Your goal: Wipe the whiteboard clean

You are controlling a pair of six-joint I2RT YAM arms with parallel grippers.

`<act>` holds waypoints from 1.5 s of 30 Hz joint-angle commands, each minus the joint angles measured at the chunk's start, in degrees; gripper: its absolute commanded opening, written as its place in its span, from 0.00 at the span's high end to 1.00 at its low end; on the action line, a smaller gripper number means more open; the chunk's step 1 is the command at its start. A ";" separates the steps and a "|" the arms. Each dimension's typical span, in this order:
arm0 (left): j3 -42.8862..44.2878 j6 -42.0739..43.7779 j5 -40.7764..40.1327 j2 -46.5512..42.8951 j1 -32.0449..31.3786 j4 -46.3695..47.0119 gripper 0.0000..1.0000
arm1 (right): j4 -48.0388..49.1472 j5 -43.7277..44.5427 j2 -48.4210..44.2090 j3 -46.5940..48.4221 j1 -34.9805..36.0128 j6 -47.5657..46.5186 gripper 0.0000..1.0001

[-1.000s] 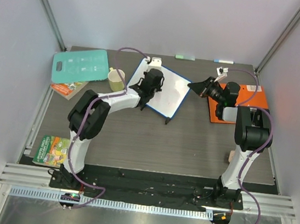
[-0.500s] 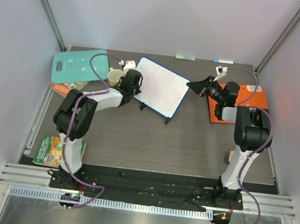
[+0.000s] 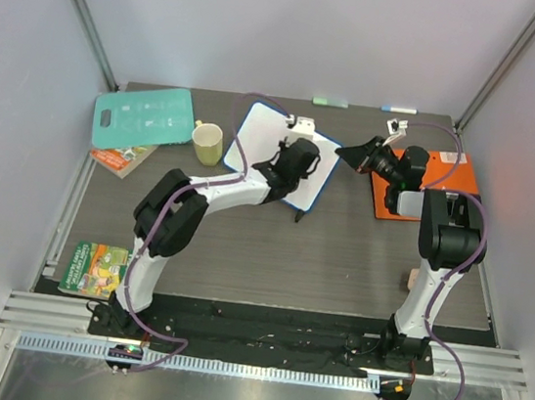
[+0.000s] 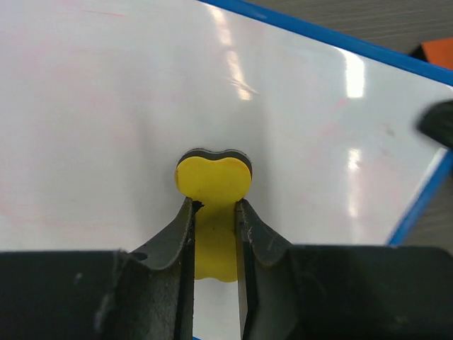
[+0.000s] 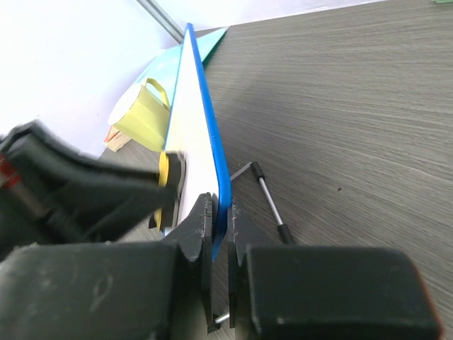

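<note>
The whiteboard (image 3: 264, 138), white with a thin blue frame, stands tilted on thin black feet at the back middle of the table. My left gripper (image 3: 295, 162) is over its right half, shut on a yellow eraser (image 4: 214, 177) that presses flat against the white surface (image 4: 106, 99). Faint red marker traces show on the board. My right gripper (image 3: 345, 154) is shut on the board's right blue edge (image 5: 207, 113), with one finger on each face. In the right wrist view the eraser (image 5: 163, 173) shows just beyond my right gripper (image 5: 221, 212).
A yellow mug (image 3: 207, 142) and a teal cutting board (image 3: 143, 117) lie left of the whiteboard. An orange folder (image 3: 448, 175) lies under the right arm. Books (image 3: 122, 157) sit at the left edge (image 3: 96, 269) and near the cutting board. A small block (image 3: 412, 276) lies right.
The left gripper with the eraser swept from the board's middle to its left edge by the mug, then back across to the right half. The right gripper has stayed put.
</note>
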 commanded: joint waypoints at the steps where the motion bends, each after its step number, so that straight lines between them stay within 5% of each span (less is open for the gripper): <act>1: 1.61 -2.42 12.43 7.53 -4.46 -3.06 1.00 | 5.08 -5.31 -2.17 0.82 2.06 -5.80 0.99; 19: -13.94 -3.74 5.75 -3.45 10.74 -1.56 1.00 | 5.25 -5.39 -2.00 0.82 2.06 -5.63 0.99; 33: -3.83 -3.91 13.65 6.57 -5.95 0.54 1.00 | 5.17 -5.31 -2.09 0.91 1.97 -5.63 0.99; 45: -2.95 -4.97 15.60 10.01 -7.46 -0.16 1.00 | 5.25 -5.22 -1.91 0.91 2.06 -5.37 0.98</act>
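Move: The left hand keeps the yellow eraser pressed to the tilted whiteboard, right of its middle, which lies about 6 cm to the left, 1 cm ahead and 2 cm lower. The board corner pinched by the right gripper is some 10 cm right and 3 cm ahead. The yellow mug stands roughly 26 cm left, level with the hand and about 7 cm lower. From the right hand, the board's middle is about 16 cm left, 3 cm back and slightly below. Scrub the whiteboard with short side-to-side strokes of the left gripper, eraser still pinched and on the surface: finish a short stroke right, sweep about 10 cm left, then about 14 cm right and 5 cm or so back to beside the board's right edge, swinging the wrist clockwise on this last stroke. Keep the right gripper clamped on its corner to steady the board. ##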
